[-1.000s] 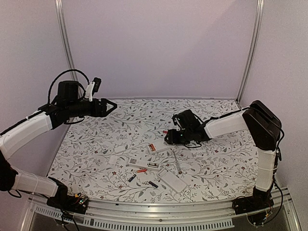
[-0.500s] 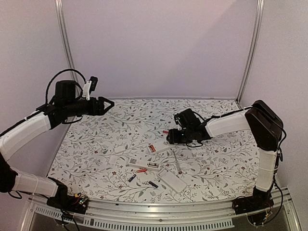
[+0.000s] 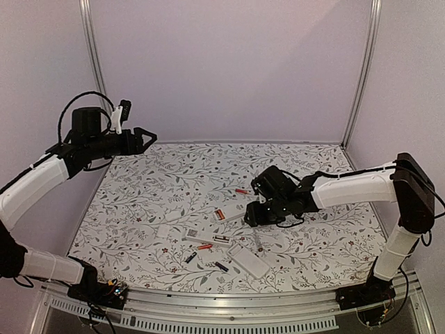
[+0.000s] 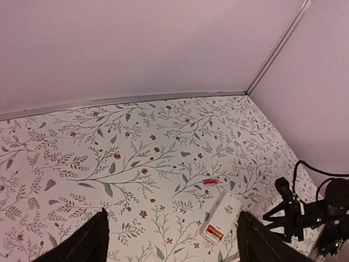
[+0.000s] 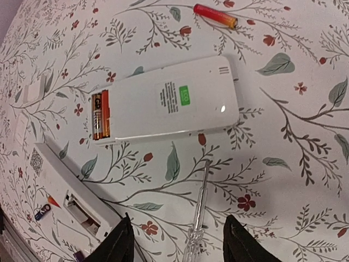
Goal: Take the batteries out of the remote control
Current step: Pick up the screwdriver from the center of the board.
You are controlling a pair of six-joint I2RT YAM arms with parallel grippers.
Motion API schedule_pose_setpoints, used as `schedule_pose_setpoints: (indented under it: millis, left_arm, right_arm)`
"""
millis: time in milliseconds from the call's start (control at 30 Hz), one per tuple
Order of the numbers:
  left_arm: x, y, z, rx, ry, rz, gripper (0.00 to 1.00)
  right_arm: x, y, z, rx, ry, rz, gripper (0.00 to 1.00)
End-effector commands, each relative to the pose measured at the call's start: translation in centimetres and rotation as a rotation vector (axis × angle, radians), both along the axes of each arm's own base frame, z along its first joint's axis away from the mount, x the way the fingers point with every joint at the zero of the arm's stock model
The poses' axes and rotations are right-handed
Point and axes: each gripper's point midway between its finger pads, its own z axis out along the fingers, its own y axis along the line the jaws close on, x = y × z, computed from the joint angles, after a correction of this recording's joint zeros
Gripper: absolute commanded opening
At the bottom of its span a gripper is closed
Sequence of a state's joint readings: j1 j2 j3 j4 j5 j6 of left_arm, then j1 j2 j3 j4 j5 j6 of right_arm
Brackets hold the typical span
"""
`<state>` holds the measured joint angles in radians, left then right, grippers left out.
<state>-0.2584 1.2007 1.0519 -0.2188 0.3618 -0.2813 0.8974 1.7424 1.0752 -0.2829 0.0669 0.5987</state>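
Observation:
A small white remote control [image 5: 169, 101] lies face down with two brownish-gold batteries [image 5: 100, 114] showing in its open end. The same remote [image 3: 227, 213] sits mid-table in the top view. A loose red battery [image 5: 215, 15] lies just beyond it. My right gripper [image 5: 180, 243] hovers open above a clear stick-like tool [image 5: 197, 218], just near of the remote, holding nothing. My left gripper [image 3: 149, 136] is raised high at the back left, open and empty. From the left wrist view, the remote [image 4: 222, 217] and red battery [image 4: 210, 180] lie far below.
A long white remote [image 3: 206, 238] with an empty open compartment lies toward the front. Near it are a red battery [image 3: 204, 246], two black ones [image 3: 190, 257] [image 3: 221, 266], a white remote-shaped piece [image 3: 249, 260] and a small white cover [image 3: 165, 232].
My right gripper has moved toward the near edge, from beside the loose red battery to above the tool. My left arm has lifted and swung back left.

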Motion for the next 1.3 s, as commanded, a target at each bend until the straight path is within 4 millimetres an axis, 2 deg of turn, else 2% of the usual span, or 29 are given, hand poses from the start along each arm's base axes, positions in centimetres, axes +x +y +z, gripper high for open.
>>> schedule_pose_setpoints:
  millis: [0,133,467,933,1267]
  left_arm:
    - [0.2,2.2,-3.3,0.043,0.084,0.089,0.80]
    - [0.0,2.5,-3.2,0.045,0.076,0.101,0.80]
    - [-0.1,2.4,-3.4,0.039,0.084,0.095,0.80]
    - [-0.1,2.3,-3.5,0.030,0.092,0.093,0.80]
    - [-0.1,2.3,-3.8,0.028,0.098,0.094,0.80]
  right_arm:
    - [-3.9,-0.3,-2.4,-0.062,0.123,-0.005,0.53]
    - [-4.8,-0.6,-3.4,-0.103,0.137,-0.013,0.50]
    - [-5.5,-0.9,-4.9,-0.125,0.168,-0.021,0.44]
    - [-5.8,-1.2,-5.7,-0.162,0.169,-0.039,0.28]
    - [-5.8,-1.6,-6.3,-0.183,0.172,-0.052,0.21]
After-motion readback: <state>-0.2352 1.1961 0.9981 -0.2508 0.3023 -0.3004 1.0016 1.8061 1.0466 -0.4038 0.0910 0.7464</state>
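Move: The screwdriver lies about 5 cm back from the right hand, 1 cm to its right and 6 cm below, handle towards the base. From the same hand and at table height, the remote with orange batteries is some 5 cm ahead and 6 cm left, and the white remote nearest the base 12 cm back and 2 cm left. From the left hand the screwdriver is roughly 13 cm back, 33 cm right and 29 cm below. The screwdriver's handle is what the right hand comes down to: it draws back about 5 cm, quickly at first, then sinks some 5 cm while the fingers tilt steeper by about 10 degrees. They narrow from half open to roughly a fifth, one on each side of the handle's front part. The empty left hand settles about 3 cm down and 2 cm left, then waits. ##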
